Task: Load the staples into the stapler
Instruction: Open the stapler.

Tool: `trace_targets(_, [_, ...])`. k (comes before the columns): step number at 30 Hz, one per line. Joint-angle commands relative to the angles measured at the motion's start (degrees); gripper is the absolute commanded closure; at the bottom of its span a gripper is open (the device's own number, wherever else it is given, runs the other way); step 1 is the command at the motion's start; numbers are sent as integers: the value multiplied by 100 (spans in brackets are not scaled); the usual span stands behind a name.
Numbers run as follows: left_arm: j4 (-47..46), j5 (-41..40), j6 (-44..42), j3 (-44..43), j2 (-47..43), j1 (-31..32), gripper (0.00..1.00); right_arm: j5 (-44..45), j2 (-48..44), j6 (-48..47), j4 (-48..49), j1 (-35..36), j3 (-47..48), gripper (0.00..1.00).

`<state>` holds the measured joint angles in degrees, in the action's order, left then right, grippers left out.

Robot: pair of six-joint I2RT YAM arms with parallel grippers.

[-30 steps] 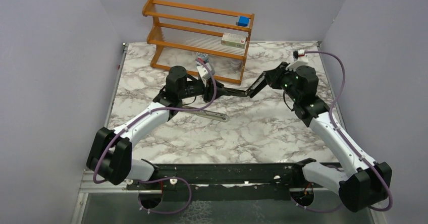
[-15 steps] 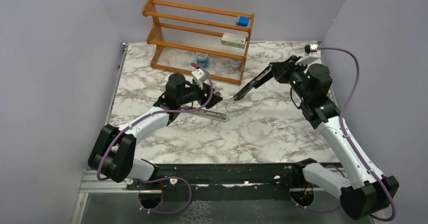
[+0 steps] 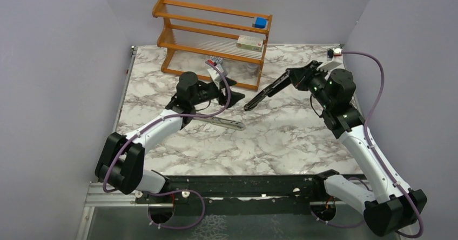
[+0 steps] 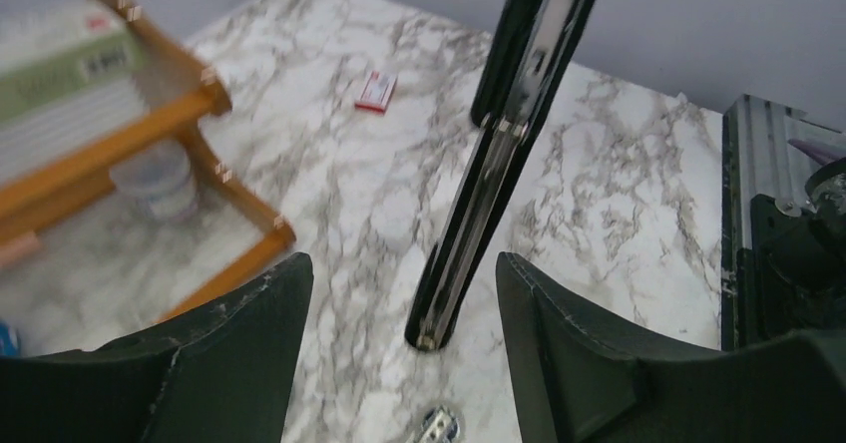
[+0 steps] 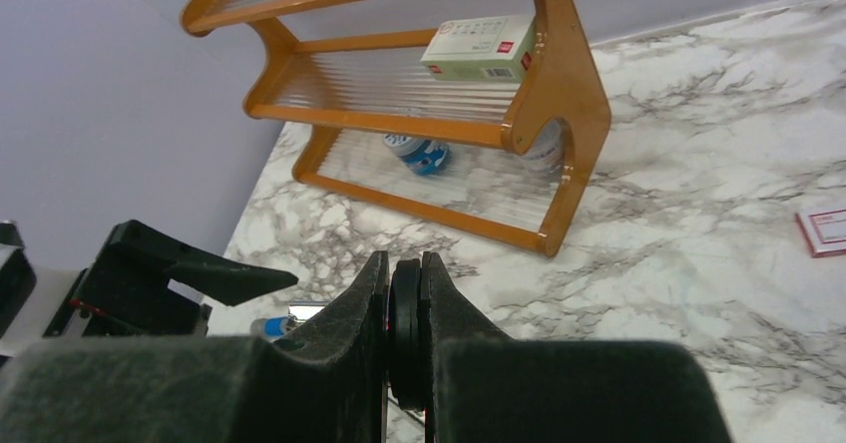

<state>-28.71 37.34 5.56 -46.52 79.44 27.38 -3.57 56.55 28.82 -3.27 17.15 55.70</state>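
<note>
The stapler (image 3: 262, 95) is a slim black bar with a silver channel, held slanting above the table. My right gripper (image 3: 289, 78) is shut on its upper end, and the black edge is pinched between the fingers in the right wrist view (image 5: 404, 263). My left gripper (image 3: 232, 91) is open. In the left wrist view the stapler's (image 4: 469, 233) free lower end hangs between the spread fingers (image 4: 401, 263) and touches neither. A long silvery metal piece (image 3: 224, 122) lies on the table below the left gripper; I cannot tell what it is. The staples are out of view.
A wooden rack (image 3: 216, 34) stands at the back with a blue cube (image 3: 260, 22) and a green-white carton (image 3: 251, 42) on it, and a small bottle (image 5: 419, 152) under it. A small red-and-white box (image 4: 376, 91) lies flat on the marble. Grey walls close in both sides.
My left gripper has opened and let go of the stapler. The right arm has lifted the stapler, and it now slants downward.
</note>
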Motion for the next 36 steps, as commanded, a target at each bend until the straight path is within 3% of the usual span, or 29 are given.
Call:
trace_targets(1, [-623, 779, -752, -730, 161, 453, 32, -576, -113, 802, 800, -18, -81, 99])
trace_targets(9, [-671, 979, -953, -1279, 645, 906, 48, -908, -75, 1309, 1180, -18, -327, 99])
trace_targets(20, [-671, 773, -976, -1268, 995, 1121, 55, -977, -117, 1390, 1269, -18, -356, 99])
trace_targets(27, [-671, 647, -855, -1204, 1024, 1121, 92, -1004, -135, 1368, 1281, -18, -392, 99])
trace_targets(34, [-603, 442, -1189, -1141, 922, 1080, 100, -1070, -129, 1187, 1229, -18, -332, 98])
trace_targets(36, [-569, 453, -1319, -1153, 842, 977, 100, -925, -179, 1029, 995, -19, -260, 84])
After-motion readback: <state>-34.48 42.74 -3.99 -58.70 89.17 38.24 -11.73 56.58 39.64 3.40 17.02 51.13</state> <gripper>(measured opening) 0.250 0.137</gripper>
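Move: The stapler is held near its far right end by the right hand. It slants down so that its middle lies about 11 cm to the left hand's right, 1 cm back and 4 cm higher, which is some 6 cm back, 7 cm left and 5 cm below the right hand. From the left hand, the silver strip on the table is roughly 6 cm back, 11 cm left and 21 cm below; the wooden rack stands about 18 cm ahead, 10 cm left and 10 cm lower. Onto the stapler's middle comes the left hand, going about 9 cm right with a small drift back, first climbing some 8 cm, then settling about 3 cm, its fingers swinging clockwise and tipping upward. They narrow on the way and then pinch the stapler. Meanwhile the right hand, keeping its grip, carries the stapler some 3 cm left towards them, rolling its left side up about 10 degrees, then holds still. ##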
